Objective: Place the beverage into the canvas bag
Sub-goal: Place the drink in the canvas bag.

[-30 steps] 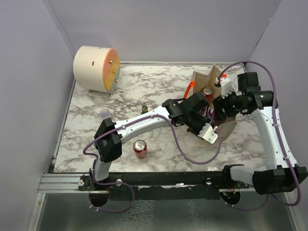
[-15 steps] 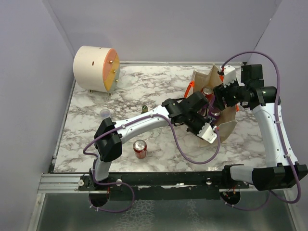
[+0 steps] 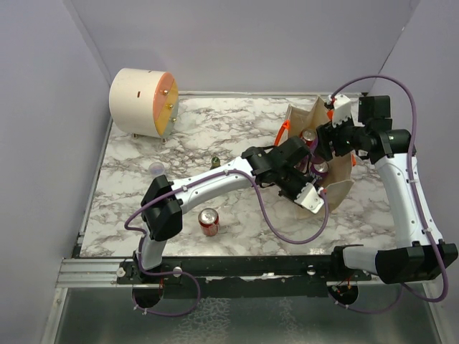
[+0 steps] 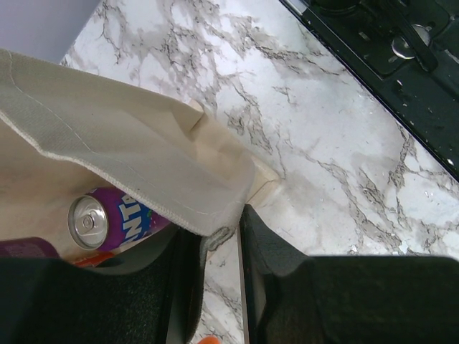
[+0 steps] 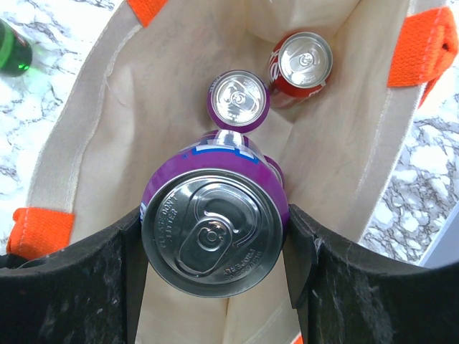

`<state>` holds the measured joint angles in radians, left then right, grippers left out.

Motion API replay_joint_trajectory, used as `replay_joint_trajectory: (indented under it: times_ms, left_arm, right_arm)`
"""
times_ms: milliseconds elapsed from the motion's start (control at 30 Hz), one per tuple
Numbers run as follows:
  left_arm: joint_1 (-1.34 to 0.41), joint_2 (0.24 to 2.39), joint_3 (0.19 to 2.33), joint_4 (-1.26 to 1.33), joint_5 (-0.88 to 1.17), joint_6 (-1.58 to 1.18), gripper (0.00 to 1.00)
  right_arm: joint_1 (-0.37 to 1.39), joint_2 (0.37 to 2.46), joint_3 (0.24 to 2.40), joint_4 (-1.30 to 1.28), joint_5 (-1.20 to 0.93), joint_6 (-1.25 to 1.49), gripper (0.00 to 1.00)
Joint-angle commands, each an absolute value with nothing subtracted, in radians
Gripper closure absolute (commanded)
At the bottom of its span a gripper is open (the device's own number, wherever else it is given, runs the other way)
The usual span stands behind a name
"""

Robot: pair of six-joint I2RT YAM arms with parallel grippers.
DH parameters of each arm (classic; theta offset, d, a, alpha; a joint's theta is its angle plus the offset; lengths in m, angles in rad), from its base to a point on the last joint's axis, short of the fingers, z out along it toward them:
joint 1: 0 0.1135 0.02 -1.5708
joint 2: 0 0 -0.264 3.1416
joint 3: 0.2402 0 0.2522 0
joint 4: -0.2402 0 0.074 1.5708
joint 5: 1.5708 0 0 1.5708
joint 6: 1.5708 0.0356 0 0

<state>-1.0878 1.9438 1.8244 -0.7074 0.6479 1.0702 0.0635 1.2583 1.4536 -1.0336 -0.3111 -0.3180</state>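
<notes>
The beige canvas bag [image 3: 343,180] stands open at the right of the marble table, with orange handles [image 5: 41,228]. My left gripper [image 3: 313,192] is partly open around the near rim of the bag [image 4: 129,143], the cloth between its pads [image 4: 269,251]. My right gripper [image 3: 324,143] hangs over the bag's mouth, shut on an upright purple beverage can [image 5: 215,236]. A second purple can [image 5: 239,99] and a red can [image 5: 301,63] stand inside the bag [image 5: 93,122]. The left wrist view also shows a purple can [image 4: 107,218] in the bag.
A red can [image 3: 209,221] stands on the table near the left arm's base. A large cream drum [image 3: 141,101] lies at the back left. A small green bottle [image 3: 214,163] and a pale ball [image 3: 155,169] lie mid-table. Purple walls close in three sides.
My right gripper has moved up and toward the back with the purple can, now over the bag's mouth. The left gripper has stayed partly open around the rim.
</notes>
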Motion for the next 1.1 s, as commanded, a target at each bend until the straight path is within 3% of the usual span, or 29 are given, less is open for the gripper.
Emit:
replay_joint_trajectory:
  times_ms: [0,667,1067]
  left_arm:
    - [-1.088,1.979,1.861,-0.726,0.709,1.079,0.72]
    - [-1.113,2.034,1.951,-0.785,0.684,1.173,0.79]
    - [-1.121,1.995,1.948,-0.771,0.663,1.156,0.94]
  right_arm:
    - [0.060,1.247,1.402,-0.930,-0.331,-0.307,0.89]
    - [0.060,1.205,1.304,-0.981,-0.375,-0.437,0.94]
    - [0.059,1.184,1.187,-0.988,-0.378,-0.457,0.96]
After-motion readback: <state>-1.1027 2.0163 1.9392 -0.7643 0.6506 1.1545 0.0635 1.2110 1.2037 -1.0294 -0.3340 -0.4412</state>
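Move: The purple drink can is already in the right hand, inside the bag's mouth; the clear bag floor it goes to lies about 5 cm back, 1 cm left and 20 cm below. At that same depth, the near purple can stands 2 cm ahead and 1 cm right, the far purple can 7 cm ahead and 5 cm left, the red can 13 cm ahead and 2 cm left. From the left hand, the clear floor is roughly 7 cm ahead, 1 cm left, 14 cm down. The purple can is lowered deeper into the bag, still gripped by the right hand: about 3 cm straight down, a brief stop, then down and back past the near purple can, some 7 cm down and 4 cm back overall, the fingers tipping nearly 10 degrees steeper. The left hand keeps the near rim, eases not quite 2 cm right and closes its fingers further on the cloth. ##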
